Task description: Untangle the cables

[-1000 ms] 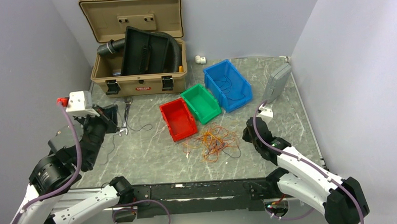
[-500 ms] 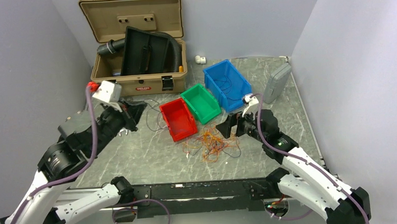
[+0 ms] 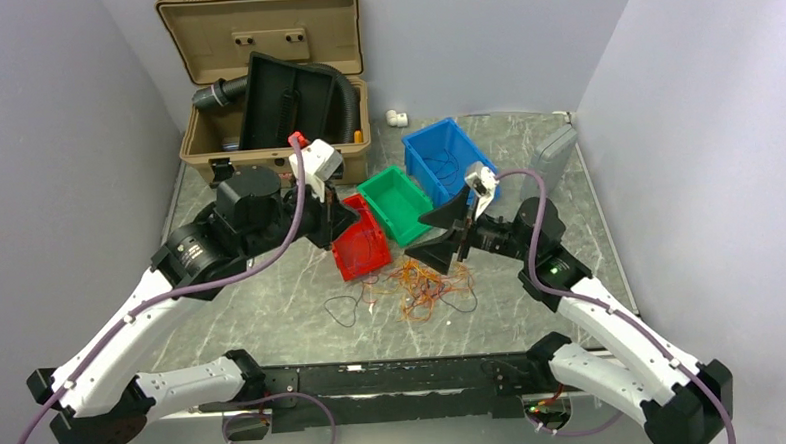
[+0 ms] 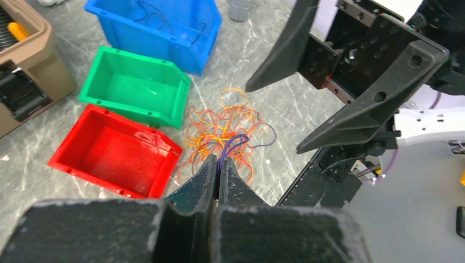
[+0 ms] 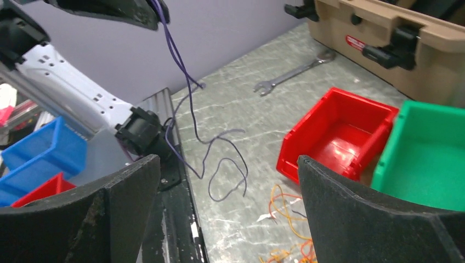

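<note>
The cables (image 3: 422,286) lie in a mostly orange tangle on the table in front of the red bin (image 3: 355,252); the left wrist view shows that tangle (image 4: 222,129) below my fingers. My left gripper (image 3: 347,222) hangs above the red bin, shut on a thin purple cable (image 4: 233,145). That purple cable (image 5: 183,71) drops from the jaws and loops on the table (image 3: 343,306). My right gripper (image 3: 440,235) hovers over the right side of the tangle, wide open and empty, and in its own view the right gripper (image 5: 225,160) frames the purple cable on the table.
Green bin (image 3: 398,204) and blue bin (image 3: 452,164), which holds a few dark wires, stand behind the pile. An open tan case (image 3: 273,87) with a black corrugated hose is at the back left. A wrench (image 5: 290,74) lies before it. A grey box (image 3: 551,160) leans at the right.
My left arm swung from the far left to above the red bin, carrying the purple cable. My right gripper opened wide and moved left over the tangle.
</note>
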{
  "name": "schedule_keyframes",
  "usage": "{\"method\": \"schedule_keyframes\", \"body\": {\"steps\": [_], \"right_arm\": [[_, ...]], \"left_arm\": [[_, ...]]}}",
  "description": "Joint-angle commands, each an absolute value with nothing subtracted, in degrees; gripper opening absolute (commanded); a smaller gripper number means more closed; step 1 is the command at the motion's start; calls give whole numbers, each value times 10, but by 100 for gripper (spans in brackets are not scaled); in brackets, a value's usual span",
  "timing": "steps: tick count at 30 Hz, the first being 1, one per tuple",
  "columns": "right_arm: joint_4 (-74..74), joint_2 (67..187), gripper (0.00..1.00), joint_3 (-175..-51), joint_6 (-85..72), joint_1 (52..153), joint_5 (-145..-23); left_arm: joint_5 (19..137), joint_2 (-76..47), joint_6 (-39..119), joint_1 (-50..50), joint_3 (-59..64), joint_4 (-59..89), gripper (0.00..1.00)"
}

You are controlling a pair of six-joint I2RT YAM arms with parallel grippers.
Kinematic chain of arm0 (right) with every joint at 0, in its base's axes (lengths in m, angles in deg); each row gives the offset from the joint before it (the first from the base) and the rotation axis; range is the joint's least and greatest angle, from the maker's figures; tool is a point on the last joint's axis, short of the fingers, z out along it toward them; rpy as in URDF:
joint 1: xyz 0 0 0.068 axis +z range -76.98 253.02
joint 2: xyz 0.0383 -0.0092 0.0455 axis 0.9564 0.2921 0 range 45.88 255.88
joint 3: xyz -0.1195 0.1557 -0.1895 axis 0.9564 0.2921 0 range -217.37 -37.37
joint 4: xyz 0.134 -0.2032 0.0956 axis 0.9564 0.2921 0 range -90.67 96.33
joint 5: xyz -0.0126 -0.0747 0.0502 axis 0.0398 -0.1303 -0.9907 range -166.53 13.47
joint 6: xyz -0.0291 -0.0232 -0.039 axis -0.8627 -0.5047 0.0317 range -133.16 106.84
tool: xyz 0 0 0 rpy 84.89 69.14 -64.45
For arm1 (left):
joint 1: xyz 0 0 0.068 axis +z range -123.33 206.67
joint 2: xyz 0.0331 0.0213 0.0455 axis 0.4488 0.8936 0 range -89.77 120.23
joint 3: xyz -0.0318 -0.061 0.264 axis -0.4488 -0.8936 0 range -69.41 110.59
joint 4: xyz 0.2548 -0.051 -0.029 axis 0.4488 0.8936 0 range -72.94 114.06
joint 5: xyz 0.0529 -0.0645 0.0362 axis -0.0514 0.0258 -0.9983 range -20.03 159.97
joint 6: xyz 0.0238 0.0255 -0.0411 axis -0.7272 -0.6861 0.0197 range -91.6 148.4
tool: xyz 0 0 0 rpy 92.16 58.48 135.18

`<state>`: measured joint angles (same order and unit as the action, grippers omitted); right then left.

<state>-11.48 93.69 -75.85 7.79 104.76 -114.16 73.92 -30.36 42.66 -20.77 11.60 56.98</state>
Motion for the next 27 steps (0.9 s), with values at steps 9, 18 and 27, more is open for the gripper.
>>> {"method": "schedule_keyframes", "body": {"steps": [9, 18, 27], "right_arm": [[-277, 1039, 88, -824, 89, 1116, -1183], [-294, 1057, 23, -834, 93, 1139, -1159], [-137, 1011, 0, -873, 69, 1137, -945]], "left_arm": [[859, -283, 457, -208, 116, 495, 0], [873, -276, 461, -208, 106, 480, 0], [713, -326, 501, -208, 71, 500, 99]]}}
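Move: The left hand holds the purple cable in its shut fingertips, with the open right gripper about 10 cm to its right, a few centimetres lower and slightly nearer the bases. From the right hand, the cable's held end is roughly 10 cm left, 1 cm ahead and 3 cm up. Some 26 cm below the right hand, the orange cables lie almost underneath, 3 cm to the right; the red box is 10 cm ahead and 12 left, the green box 19 ahead and 3 left. The right fingers pinch the purple cable just off the left fingertips, after travelling about 6 cm left and 2 cm up, then ease forward and slightly right. The left hand brings the cable some 4 cm right to meet them, turning about 10 degrees clockwise, then opens wide, lets go and starts back left. ##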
